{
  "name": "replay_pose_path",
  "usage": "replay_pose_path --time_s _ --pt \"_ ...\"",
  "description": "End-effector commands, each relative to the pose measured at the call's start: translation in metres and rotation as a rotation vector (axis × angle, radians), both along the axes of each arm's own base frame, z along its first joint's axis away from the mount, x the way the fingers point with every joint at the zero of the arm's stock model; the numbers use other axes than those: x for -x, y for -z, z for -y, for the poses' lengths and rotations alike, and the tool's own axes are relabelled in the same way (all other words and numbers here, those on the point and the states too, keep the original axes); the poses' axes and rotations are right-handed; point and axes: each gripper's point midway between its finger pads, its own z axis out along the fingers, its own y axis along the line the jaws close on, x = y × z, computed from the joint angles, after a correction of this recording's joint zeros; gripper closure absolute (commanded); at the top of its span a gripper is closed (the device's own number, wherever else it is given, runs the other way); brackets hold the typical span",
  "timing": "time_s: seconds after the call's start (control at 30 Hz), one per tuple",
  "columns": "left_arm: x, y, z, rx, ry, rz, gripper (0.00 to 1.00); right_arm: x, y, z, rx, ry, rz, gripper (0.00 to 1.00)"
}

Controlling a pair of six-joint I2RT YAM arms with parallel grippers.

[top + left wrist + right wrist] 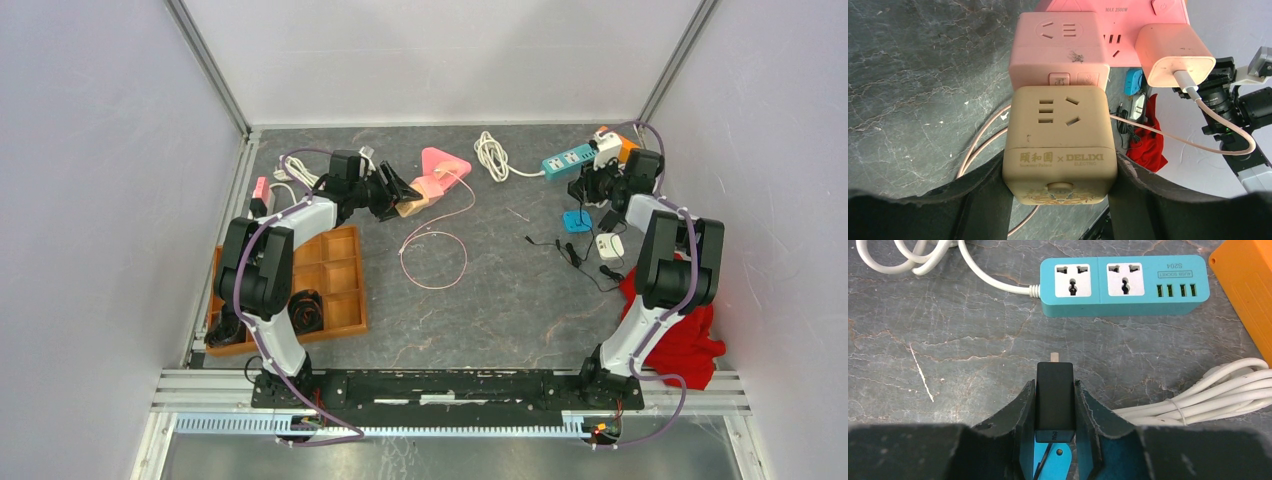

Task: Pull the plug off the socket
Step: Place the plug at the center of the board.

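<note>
My right gripper [1054,386] is shut on a black plug [1054,400]. The plug's metal prong points at the teal socket strip [1124,287] and stands clear of it, a gap of table between them. From above, the right gripper [592,186] sits just below that strip [566,158]. My left gripper [1060,176] is shut on a beige cube socket [1060,135]. This cube butts against a pink cube socket [1060,50] in front of a pink strip [1120,22], which carries a pink charger [1173,52].
An orange box [1243,285] lies right of the teal strip, with bundled white cable [1208,395] below it. A wooden tray [330,285] is at the left and a red cloth [690,335] at the right. A pink cable loop [435,255], a white adapter [609,245] and black wires lie mid-table.
</note>
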Motion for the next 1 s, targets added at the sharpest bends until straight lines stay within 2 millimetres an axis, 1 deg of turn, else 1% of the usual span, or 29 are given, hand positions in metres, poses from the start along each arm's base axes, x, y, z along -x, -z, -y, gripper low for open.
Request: replay_pose_path --time_s 0.0,0.03,0.07,0.17,0.33,0.43,0.77,0.87,0.97 --pt "-0.014 -0.067 0.011 0.079 0.072 0.240 0.98 -0.012 -0.011 0.011 -0.017 0.027 0.016 0.53" --pt "-0.014 -0.067 0.011 0.080 0.073 0.240 0.98 -0.012 -0.010 0.014 -0.018 0.034 0.011 0.42" --pt "-0.014 -0.067 0.012 0.081 0.074 0.241 0.98 -0.012 -0.011 0.017 -0.017 0.041 0.010 0.35" --pt "-0.014 -0.068 0.012 0.084 0.078 0.245 0.98 -0.010 -0.020 0.023 -0.016 0.057 0.024 0.26" --pt "-0.013 -0.069 0.013 0.092 0.086 0.248 0.98 -0.004 -0.044 0.028 -0.008 0.058 0.084 0.24" --pt "-0.012 -0.071 0.015 0.101 0.094 0.253 0.98 0.003 -0.060 0.023 -0.026 0.023 0.129 0.24" --pt "-0.009 -0.074 0.018 0.120 0.120 0.268 0.98 0.036 -0.112 -0.025 -0.155 -0.197 0.286 0.24" --pt "-0.007 -0.076 0.020 0.131 0.136 0.275 0.98 0.045 -0.122 -0.037 -0.184 -0.255 0.320 0.24" --pt "-0.004 -0.079 0.024 0.148 0.164 0.292 0.98 0.054 -0.127 -0.053 -0.202 -0.338 0.337 0.23"
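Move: Between the right hand's fingers is the black plug, already down close to the table, its spot right under the hand. The teal strip lies about 9 cm straight ahead of that hand, the orange strip some 12 cm ahead and 13 cm right, the blue plate roughly 7 cm back and 1 cm right, all about 3 cm lower. From the left hand, which holds the beige cube socket, the plug is about 41 cm right, 3 cm ahead and 5 cm lower. Opening its fingers wide around the plug, the right hand lets go while edging about 2.5 cm right, then rises some 10 cm, drawing back and swinging left over the released plug, fingertips tipping up and the hand turning a little counter-clockwise. The left hand keeps its grip on the beige cube, easing up about 1.5 cm and slightly right. ##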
